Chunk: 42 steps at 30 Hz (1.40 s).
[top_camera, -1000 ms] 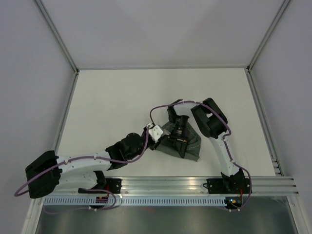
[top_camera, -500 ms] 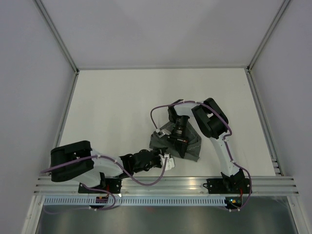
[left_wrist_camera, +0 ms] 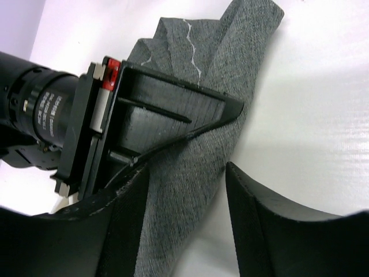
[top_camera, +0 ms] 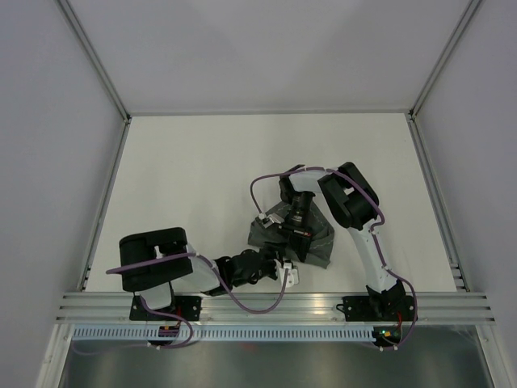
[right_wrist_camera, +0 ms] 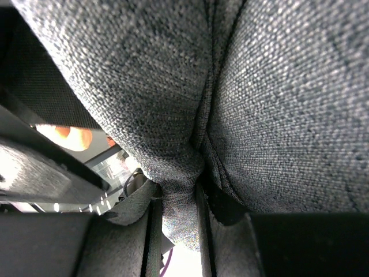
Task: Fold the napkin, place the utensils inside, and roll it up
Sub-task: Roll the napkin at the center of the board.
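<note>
The dark grey napkin (top_camera: pixel 320 242) lies bunched on the white table, right of centre near the front. My right gripper (top_camera: pixel 301 249) points down into it. In the right wrist view the napkin (right_wrist_camera: pixel 288 86) fills the frame, and a gathered fold is pinched in the right gripper (right_wrist_camera: pixel 176 210), which is shut on it. My left gripper (top_camera: pixel 288 275) sits at the napkin's near edge. In the left wrist view a strip of napkin (left_wrist_camera: pixel 225 52) runs between the left gripper's (left_wrist_camera: pixel 185 173) open jaws. It lies against the left finger, with a gap to the right one. The utensils are hidden.
The right gripper's black body (left_wrist_camera: pixel 144 124) sits close in front of the left fingers. An aluminium rail (top_camera: pixel 275 305) runs along the near edge, just on the near side of the left wrist. White walls and frame posts (top_camera: pixel 105 81) enclose the table. A purple cable (top_camera: pixel 258 187) loops beside the right wrist.
My left arm has folded in and swung its gripper from the napkin's left side round to its near edge. Its jaws have widened. The right arm has held still on the napkin.
</note>
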### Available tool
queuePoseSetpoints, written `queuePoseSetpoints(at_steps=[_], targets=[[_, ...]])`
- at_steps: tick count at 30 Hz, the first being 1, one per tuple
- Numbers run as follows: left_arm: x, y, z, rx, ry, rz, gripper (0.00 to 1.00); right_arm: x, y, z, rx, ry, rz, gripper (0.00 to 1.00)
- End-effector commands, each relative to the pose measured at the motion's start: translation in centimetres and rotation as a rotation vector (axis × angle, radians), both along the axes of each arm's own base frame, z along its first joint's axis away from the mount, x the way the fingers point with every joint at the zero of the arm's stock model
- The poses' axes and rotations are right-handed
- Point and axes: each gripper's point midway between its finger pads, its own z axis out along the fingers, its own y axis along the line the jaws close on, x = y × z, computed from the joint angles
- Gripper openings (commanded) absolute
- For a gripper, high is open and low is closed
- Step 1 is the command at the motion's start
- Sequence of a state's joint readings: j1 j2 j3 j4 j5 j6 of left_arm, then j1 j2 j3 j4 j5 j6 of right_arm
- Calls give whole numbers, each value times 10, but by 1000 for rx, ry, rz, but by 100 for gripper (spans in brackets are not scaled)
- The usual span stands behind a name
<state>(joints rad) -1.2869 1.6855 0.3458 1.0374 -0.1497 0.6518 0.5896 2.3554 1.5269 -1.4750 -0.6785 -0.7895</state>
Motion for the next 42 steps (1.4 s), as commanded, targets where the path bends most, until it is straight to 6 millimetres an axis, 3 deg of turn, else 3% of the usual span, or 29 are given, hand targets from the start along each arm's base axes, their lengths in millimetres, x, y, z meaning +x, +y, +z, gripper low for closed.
queuePoseSetpoints(at_steps=[1,11,21,24,28,37,41,42], targets=[[-2,-21,14,-27,-60,-66,59,64,-18,-94,-16,-377,139,1],[-11,-24,-11,87,64,-123,51,68,-17,-92,-7,-385,132,0],[19,-16,-25,123,130,-2,54,69,-17,-91,0,-388,127,0],[29,-11,-18,93,120,41,54,68,-18,-91,-1,-389,127,0],[27,-7,-24,114,146,28,53,69,-19,-90,0,-390,125,1],[22,-10,-43,178,261,24,22,73,-16,-86,11,-407,117,1],[19,-14,-45,209,344,21,12,84,-7,-71,46,-451,80,10],[19,-13,-45,211,357,23,9,89,-4,-67,57,-469,68,19]])
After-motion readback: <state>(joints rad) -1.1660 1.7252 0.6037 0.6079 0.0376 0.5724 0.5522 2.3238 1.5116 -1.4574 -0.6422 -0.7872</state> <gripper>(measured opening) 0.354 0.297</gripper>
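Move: The napkin's near rolled edge lies just past the left hand's open fingertips, about 3 cm to its right, 2 cm ahead and 2 cm lower. The right gripper's fingers, already shut on the napkin, are roughly 5 cm to the left hand's right, level with it and some 3 cm lower; the napkin's middle is about 6 cm ahead and 1 cm to the left. From the right hand, that rolled edge is about 2 cm ahead and 2 cm to the left, roughly 1 cm up. The left fingers close on the napkin's rolled edge and pinch it right beside the right gripper's fingers. They get there by easing right and down about 2 cm, then forward about 2 cm, and slightly right again, the wrist tilting some 15 degrees. The right hand keeps its pinch, drifting about 1 cm forward and to the right at the end. ##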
